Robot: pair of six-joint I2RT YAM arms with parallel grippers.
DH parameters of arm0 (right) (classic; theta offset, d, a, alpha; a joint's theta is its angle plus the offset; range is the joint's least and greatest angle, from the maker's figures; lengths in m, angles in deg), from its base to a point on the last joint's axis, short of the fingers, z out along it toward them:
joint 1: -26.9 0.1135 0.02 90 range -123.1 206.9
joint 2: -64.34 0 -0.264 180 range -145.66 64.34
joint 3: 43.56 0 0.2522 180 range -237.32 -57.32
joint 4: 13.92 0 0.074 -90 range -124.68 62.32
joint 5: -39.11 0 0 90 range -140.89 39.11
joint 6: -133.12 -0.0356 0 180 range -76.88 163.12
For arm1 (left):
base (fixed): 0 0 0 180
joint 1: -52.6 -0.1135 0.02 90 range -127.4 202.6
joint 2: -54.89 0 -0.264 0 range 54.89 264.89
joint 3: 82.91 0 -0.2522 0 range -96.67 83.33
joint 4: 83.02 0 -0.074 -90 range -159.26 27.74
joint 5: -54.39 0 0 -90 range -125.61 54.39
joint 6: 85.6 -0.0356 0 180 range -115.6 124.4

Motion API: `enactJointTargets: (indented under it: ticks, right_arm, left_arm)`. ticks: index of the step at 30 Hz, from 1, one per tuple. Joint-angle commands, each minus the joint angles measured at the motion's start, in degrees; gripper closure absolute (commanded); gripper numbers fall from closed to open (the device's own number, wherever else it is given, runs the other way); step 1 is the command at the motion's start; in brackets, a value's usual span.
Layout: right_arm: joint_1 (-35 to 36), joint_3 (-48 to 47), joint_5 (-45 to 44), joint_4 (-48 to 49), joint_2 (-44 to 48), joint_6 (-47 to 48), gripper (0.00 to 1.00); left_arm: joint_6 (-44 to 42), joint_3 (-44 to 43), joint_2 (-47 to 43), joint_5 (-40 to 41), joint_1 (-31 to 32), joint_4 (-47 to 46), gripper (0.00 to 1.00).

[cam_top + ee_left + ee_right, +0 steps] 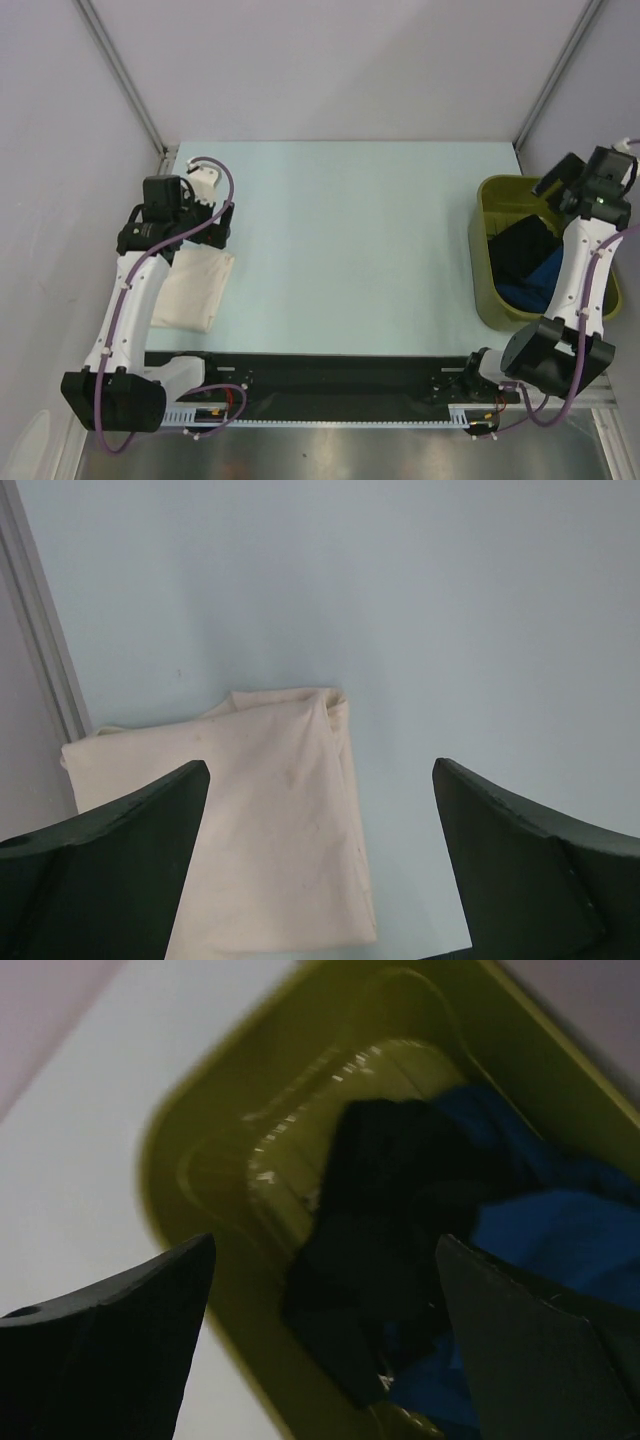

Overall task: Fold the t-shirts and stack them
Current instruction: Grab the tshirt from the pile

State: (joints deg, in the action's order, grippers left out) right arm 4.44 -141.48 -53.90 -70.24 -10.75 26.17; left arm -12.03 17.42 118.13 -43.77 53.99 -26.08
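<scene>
A folded cream t-shirt point(195, 290) point(270, 820) lies flat at the left side of the table, close to the wall. My left gripper point(218, 222) point(320, 765) hovers above its far end, open, with nothing between the fingers. A crumpled black t-shirt point(525, 250) point(400, 1160) and a bright blue t-shirt point(535, 285) point(560, 1230) lie together inside the olive-green bin point(490, 270) point(200, 1130). Over the bin's far end my right gripper point(558, 188) point(325, 1240) hangs open and empty, pointing down at the black t-shirt.
The pale blue table point(350, 230) stretches between the cream t-shirt and the bin. Grey walls with metal posts point(120, 70) close in the back and both sides. A black rail point(330, 375) carrying the arm bases runs along the near edge.
</scene>
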Motion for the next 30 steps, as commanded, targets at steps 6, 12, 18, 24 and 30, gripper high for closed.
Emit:
enactJointTargets:
  ticks: [6,12,18,24,30]
  right_arm:
    - [-6.9,10.51,-1.22,-2.0,-4.0,-0.37,0.18]
    - [-4.53,6.48,-1.21,-4.53,-11.2,2.8,0.28]
    - [-5.15,5.58,2.48,-6.22,-18.69,2.45,0.28]
    - [-4.52,4.36,2.48,-4.98,-19.21,2.88,0.97]
    - [-4.26,-0.91,0.55,-6.83,-14.75,3.5,1.0]
  left_arm:
    - [-0.01,1.4,-0.23,0.52,0.72,1.12,0.0]
    - [0.08,1.75,1.27,-0.62,0.9,-0.55,0.0]
    - [-0.45,1.84,1.53,0.25,1.16,-1.08,0.0]
    - [-0.8,2.54,1.53,1.13,1.25,-1.78,0.0]
    - [-1.94,5.26,2.59,3.42,2.21,-2.05,0.0]
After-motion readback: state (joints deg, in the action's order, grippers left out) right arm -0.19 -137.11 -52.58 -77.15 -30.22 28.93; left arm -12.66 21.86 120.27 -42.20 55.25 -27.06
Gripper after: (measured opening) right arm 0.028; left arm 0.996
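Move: The black t-shirt in the olive bin lies nearly under the right hand, its middle about 20 cm below, some 4 cm back and level sideways. The blue t-shirt beside it is around 12 cm back and 3 cm to the right of the hand, equally low. The bin's left wall runs some 12 cm to the hand's left. From the left hand, the black t-shirt is roughly 72 cm to the right, about level ahead, and perhaps 15 cm lower. Down into the bin plunges the right hand, about 18 cm, first swinging a little back and right and tipping its fingers some 30 degrees steeper. At the bottom the wide-open fingers shut, pinching the black t-shirt, and the hand starts back up by a centimetre or so. The left hand, open and empty, sinks about 4 cm above the folded beige t-shirt. ##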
